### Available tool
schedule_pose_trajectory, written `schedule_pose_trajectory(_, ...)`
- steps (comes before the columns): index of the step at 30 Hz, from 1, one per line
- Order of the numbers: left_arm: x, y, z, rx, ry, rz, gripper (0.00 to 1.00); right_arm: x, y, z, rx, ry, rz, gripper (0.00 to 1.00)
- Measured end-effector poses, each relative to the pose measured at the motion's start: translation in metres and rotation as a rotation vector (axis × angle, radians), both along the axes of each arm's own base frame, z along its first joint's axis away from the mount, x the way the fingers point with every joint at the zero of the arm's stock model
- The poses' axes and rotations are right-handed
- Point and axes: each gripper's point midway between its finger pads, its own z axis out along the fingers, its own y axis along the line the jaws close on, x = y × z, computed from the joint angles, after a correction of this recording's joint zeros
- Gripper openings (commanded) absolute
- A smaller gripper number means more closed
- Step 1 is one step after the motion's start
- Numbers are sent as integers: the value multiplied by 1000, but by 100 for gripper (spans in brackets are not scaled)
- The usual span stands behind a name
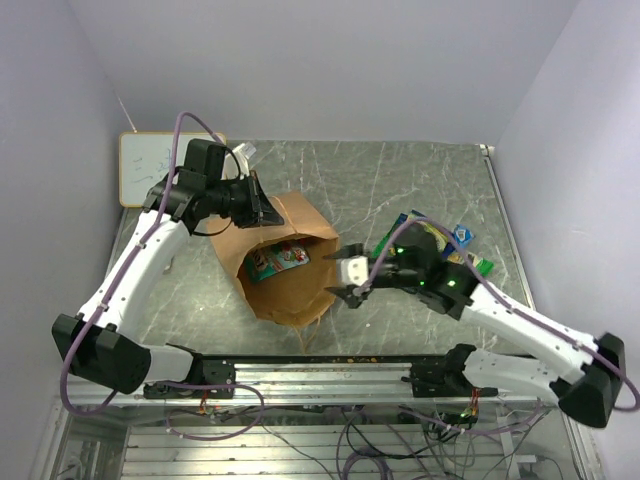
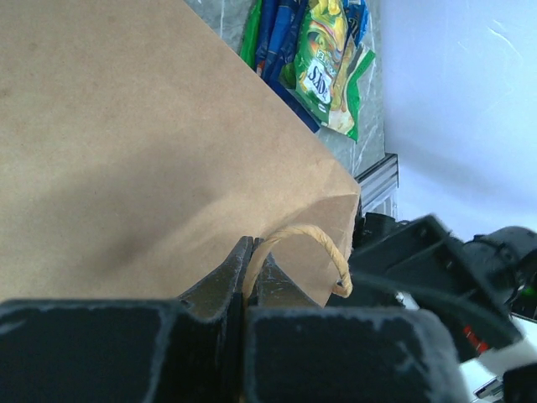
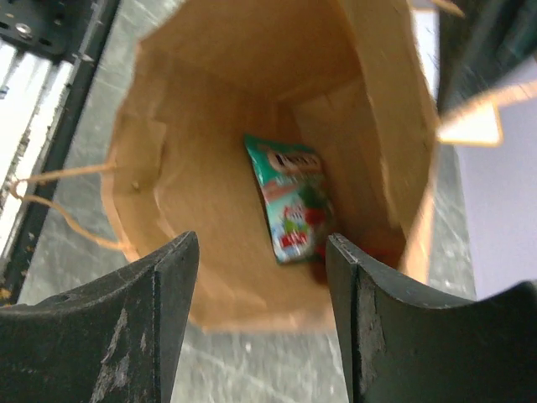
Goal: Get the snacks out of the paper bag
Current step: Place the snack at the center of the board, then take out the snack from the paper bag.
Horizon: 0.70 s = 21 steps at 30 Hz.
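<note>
The brown paper bag [image 1: 285, 262] lies on its side with its mouth toward my right gripper. One teal and red snack packet [image 1: 278, 260] rests inside it, seen deep in the bag [image 3: 210, 151] as the packet [image 3: 292, 201] in the right wrist view. My right gripper [image 1: 345, 275] is open just outside the mouth, nothing between its fingers [image 3: 262, 252]. My left gripper [image 1: 262, 212] is shut on the bag's twisted paper handle [image 2: 310, 243], pinching it at the jaw tips [image 2: 249, 269]. Several snacks [image 1: 440, 240] lie in a pile on the table to the right, also visible past the bag [image 2: 323, 67].
A small whiteboard [image 1: 148, 165] leans at the back left corner. A metal rail [image 1: 320, 370] runs along the table's near edge. The bag's other handle [image 3: 59, 201] loops out on the left of the right wrist view. Walls close the table on three sides.
</note>
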Motion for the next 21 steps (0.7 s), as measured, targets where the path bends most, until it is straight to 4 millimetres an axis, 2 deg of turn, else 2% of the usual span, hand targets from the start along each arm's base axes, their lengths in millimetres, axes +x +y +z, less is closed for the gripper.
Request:
schedule_pose_trajectory(4, -1, 0, -1, -3, 3, 3, 7, -17, 46, -14, -40, -8, 110, 62)
schedule_pose_trajectory(7, 0, 0, -1, -4, 5, 5, 7, -18, 68, -35, -86, -18, 145, 61)
schedule_pose_trajectory(14, 0, 1, -4, 15, -15, -17, 7, 9, 104, -96, -197, -114, 105, 61)
schedule_pose_trajectory(21, 0, 4, -6, 55, -33, -55, 7, 36, 123, -137, -268, -205, 66, 61)
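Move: The green snack lying inside the paper bag is about 16 cm to the right hand's left, some 6 cm ahead and 20 cm below. The bag's middle lies roughly 14 cm left, 3 cm ahead and 16 cm down; the snack pile is about 22 cm to the right, 9 cm ahead and 22 cm lower. From the left hand the green snack is 4 cm back, 1 cm left and 24 cm below. The open right hand sinks about 14 cm and goes 12 cm left into the bag's mouth, towards the green snack. ##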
